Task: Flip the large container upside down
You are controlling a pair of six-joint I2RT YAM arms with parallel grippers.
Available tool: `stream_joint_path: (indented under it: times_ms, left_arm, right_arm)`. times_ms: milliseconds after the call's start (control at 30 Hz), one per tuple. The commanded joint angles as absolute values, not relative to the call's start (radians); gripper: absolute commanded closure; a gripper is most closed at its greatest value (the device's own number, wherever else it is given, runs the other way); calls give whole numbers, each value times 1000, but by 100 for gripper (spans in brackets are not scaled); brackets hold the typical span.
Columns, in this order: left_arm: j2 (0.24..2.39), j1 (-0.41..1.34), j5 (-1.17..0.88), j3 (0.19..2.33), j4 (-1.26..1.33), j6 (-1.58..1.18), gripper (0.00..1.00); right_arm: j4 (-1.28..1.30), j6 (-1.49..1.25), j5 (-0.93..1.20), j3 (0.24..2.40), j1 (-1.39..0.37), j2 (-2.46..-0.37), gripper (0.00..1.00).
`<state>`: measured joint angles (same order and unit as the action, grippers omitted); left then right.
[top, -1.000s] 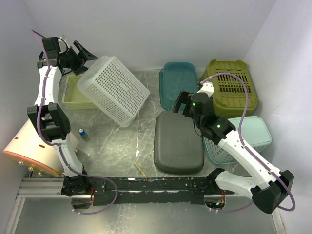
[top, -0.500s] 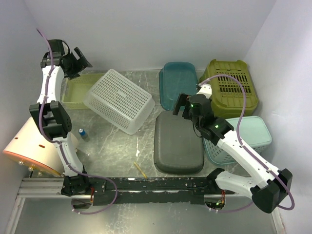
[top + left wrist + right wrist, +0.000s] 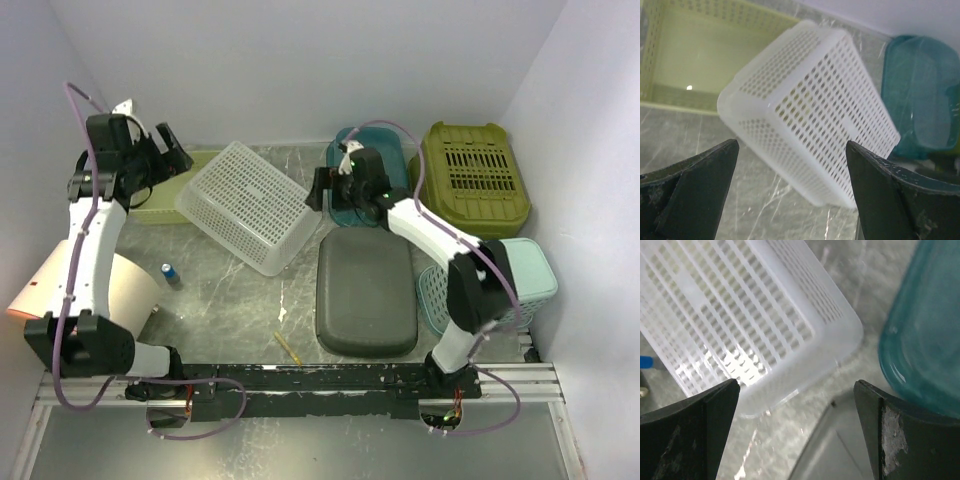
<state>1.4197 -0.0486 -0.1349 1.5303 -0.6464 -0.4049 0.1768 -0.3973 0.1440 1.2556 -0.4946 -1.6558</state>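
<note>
The large container is a white perforated basket (image 3: 250,205) lying bottom face up and slightly tilted on the marble table, left of centre. My left gripper (image 3: 172,152) hovers open just off its back left end, touching nothing. In the left wrist view the basket (image 3: 810,115) fills the space ahead of the open left gripper (image 3: 791,160). My right gripper (image 3: 322,190) is open beside the basket's right corner. The right wrist view shows that basket corner (image 3: 765,325) just ahead of the empty right gripper (image 3: 796,395).
A yellow-green tray (image 3: 150,195) sits behind the basket's left end. A teal container (image 3: 365,160), an olive basket (image 3: 470,175) and a pale teal basket (image 3: 505,290) stand at right. A dark grey lid (image 3: 365,290) lies centre. A small blue bottle (image 3: 170,273) and a yellow stick (image 3: 290,348) lie near front.
The basket came down from a steep raised tilt to lie lower on the table. My left arm shifted beside it. My right arm reached back left to the basket's right corner.
</note>
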Motion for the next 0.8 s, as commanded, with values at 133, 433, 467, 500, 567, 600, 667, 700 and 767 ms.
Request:
stream_joint_path:
  times_ms: [133,433,467,500,567,600,667,700,767]
  left_arm:
    - [1268,-54,-225,1230,-599,-455,1]
    - [1182,-37,-473,869,-210,-603,1]
    - [1203,-37,-504,869,-199,-598,1]
    - [1225,-37,-533,870,-178,-595,1]
    - [1280,-23,-547,895,-174,-577,1]
    - [1309,-8,-548,911,-177,-562,1]
    - [1361,-2,-555,939,-166,-546,1]
    - [1380,0,-563,945,-151,-546,1]
    - [1412,2,-579,963,-129,-553,1]
  right_arm:
    - [61,-388,413,1705,-440,-2050,0]
    - [-89,-489,679,1737,-461,-2224,0]
    - [-108,-493,688,1705,-463,-2202,0]
    - [-117,-496,700,1666,-463,-2172,0]
    - [-109,-486,710,1614,-461,-2129,0]
    - [-110,-483,716,1586,-460,-2107,0]
    - [-140,-499,745,1522,-457,-2071,0]
    - [-164,-515,760,1493,-457,-2057,0]
    - [-207,-548,799,1449,-459,-2039,0]
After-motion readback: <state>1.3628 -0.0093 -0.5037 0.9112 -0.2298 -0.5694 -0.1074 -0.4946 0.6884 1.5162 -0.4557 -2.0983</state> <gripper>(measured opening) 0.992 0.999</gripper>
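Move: The large white container already lies bottom-up and slanted, its middle some 15 cm right of the left hand, 3 cm nearer the bases and 22 cm below. From the right hand that middle is about 18 cm left, 3 cm back and 9 cm down. The pale green basket is 11 cm ahead of the left hand. The teal container stands 13 cm ahead and 10 cm right of the right hand, the grey one 19 cm back and 9 cm right. The white container is closed in on from both ends, all fingers open. The left hand drops about 15 cm, back and rightward, then eases forward while still going right to its left end. The right hand swings forward-left about 12 cm over its far side, then sinks and draws back 8 cm against that side, turning some 30 degrees in all, counter-clockwise and left side up. ##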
